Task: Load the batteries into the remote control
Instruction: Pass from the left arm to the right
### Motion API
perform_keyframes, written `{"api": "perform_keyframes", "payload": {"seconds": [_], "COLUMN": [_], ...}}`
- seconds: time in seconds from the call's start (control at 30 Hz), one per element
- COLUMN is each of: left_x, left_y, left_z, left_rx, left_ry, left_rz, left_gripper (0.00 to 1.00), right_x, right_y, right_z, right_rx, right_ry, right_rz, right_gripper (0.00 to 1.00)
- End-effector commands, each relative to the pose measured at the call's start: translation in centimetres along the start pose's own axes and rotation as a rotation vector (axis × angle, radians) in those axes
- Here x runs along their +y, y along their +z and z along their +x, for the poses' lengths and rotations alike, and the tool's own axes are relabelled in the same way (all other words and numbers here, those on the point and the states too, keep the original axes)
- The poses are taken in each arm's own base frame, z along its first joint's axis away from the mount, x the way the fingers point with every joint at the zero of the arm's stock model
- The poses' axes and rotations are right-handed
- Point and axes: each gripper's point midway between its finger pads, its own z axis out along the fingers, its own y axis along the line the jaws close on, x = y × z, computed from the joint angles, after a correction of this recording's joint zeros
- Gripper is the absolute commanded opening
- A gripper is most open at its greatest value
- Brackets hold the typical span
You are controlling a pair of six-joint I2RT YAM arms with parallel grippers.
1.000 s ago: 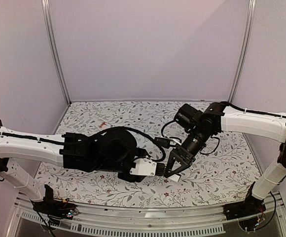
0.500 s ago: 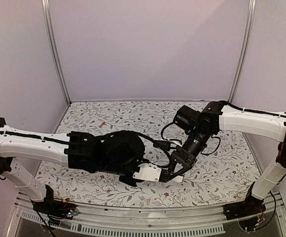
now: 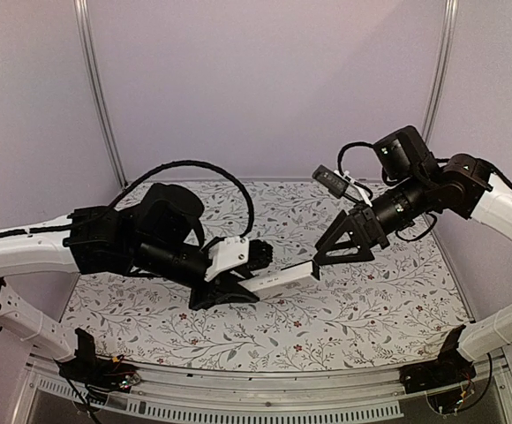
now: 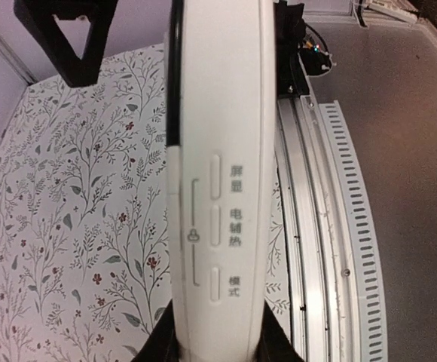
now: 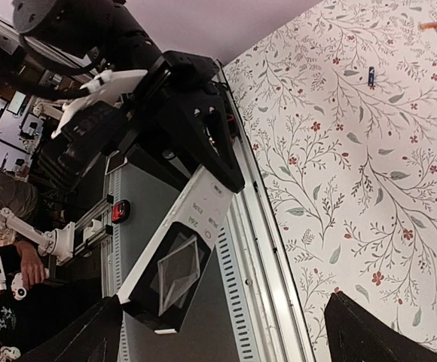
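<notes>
The remote control (image 3: 287, 280) is a long white bar held up off the floral table, and my left gripper (image 3: 249, 284) is shut on its near end. In the left wrist view its button face (image 4: 218, 188) fills the middle, with my left gripper (image 4: 215, 351) clamped on it from both sides. The right wrist view shows its black screen end (image 5: 169, 279) pointing toward my right gripper (image 5: 222, 302), which is open with nothing in it. In the top view, my right gripper (image 3: 331, 253) hangs just beyond the remote's far tip. A tiny dark stick (image 5: 371, 75) lies on the table; whether it is one of the batteries I cannot tell.
The floral tabletop (image 3: 371, 300) ends at a metal rail (image 3: 265, 389) along the near edge. A small orange-red bit (image 3: 184, 223) lies at the back left of the table. Purple walls close off the back and sides.
My left arm has lifted the remote a little higher. The right gripper has opened wide and pulled back up and to the right.
</notes>
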Motion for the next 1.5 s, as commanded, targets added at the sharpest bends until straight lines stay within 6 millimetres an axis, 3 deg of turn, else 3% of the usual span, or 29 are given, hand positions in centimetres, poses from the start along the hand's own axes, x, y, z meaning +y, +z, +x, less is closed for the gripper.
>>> {"api": "perform_keyframes", "payload": {"seconds": [0.0, 0.13, 0.53, 0.8, 1.03, 1.1, 1.23, 1.3, 1.47], "left_x": [0.0, 1.0, 2.9, 5.0, 6.1, 6.5, 7.3, 7.7, 9.8], "left_y": [-1.5, -2.1, -2.0, -2.6, -2.6, -2.7, -3.1, -3.1, -4.4], "left_z": [-2.2, -3.4, -5.3, -6.2, -5.7, -5.6, -5.2, -5.0, -3.1], "left_rx": [-0.137, -0.214, -0.419, -0.556, -0.590, -0.604, -0.619, -0.610, -0.539], "left_ry": [-0.180, -0.269, -0.458, -0.537, -0.599, -0.620, -0.659, -0.672, -0.684], "left_rz": [0.107, 0.142, 0.160, 0.104, 0.092, 0.088, 0.077, 0.063, -0.149], "left_gripper": [0.00, 0.00, 0.00, 0.00, 0.01, 0.09, 0.42, 0.54, 0.60], "right_x": [0.7, 0.7, 1.2, 0.8, 0.3, 0.1, -0.3, -0.9, -4.8], "right_y": [-1.3, -1.2, -2.1, -1.3, -0.2, -0.1, 0.0, -0.2, -1.6], "right_z": [-1.6, -2.0, -7.4, -9.4, -9.4, -9.3, -9.4, -9.6, -9.5], "right_rx": [-0.091, -0.119, -0.412, -0.496, -0.478, -0.474, -0.479, -0.488, -0.530], "right_ry": [-0.050, -0.040, -0.093, -0.055, -0.013, -0.006, 0.001, 0.014, 0.144], "right_rz": [0.017, 0.007, -0.027, -0.109, -0.147, -0.145, -0.127, -0.101, 0.058], "right_gripper": [0.95, 0.93, 0.85, 0.48, 0.12, 0.05, 0.01, 0.00, 0.00]}}
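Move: My left fingers grip the remote control near one end. Its free end, with the open battery compartment, slants right and up towards my open right hand; its middle is about 4 cm right of my left hand, 1 cm ahead and 2 cm higher. From my right hand, that middle lies roughly 6 cm left, 4 cm back and 3 cm below, with my left fingertips beyond, some 10 cm left, 5 cm back and 5 cm lower. I bring my right hand forward, up and left, about 7 cm forward, swinging its fingers up to nearly level, and pinch the remote control near its battery-compartment end. Meanwhile my left hand carries the remote forward and up, about 6 cm each way, turning it some 50 degrees as its own fingers come level; once the right fingers have shut, the left ones open and let go. ##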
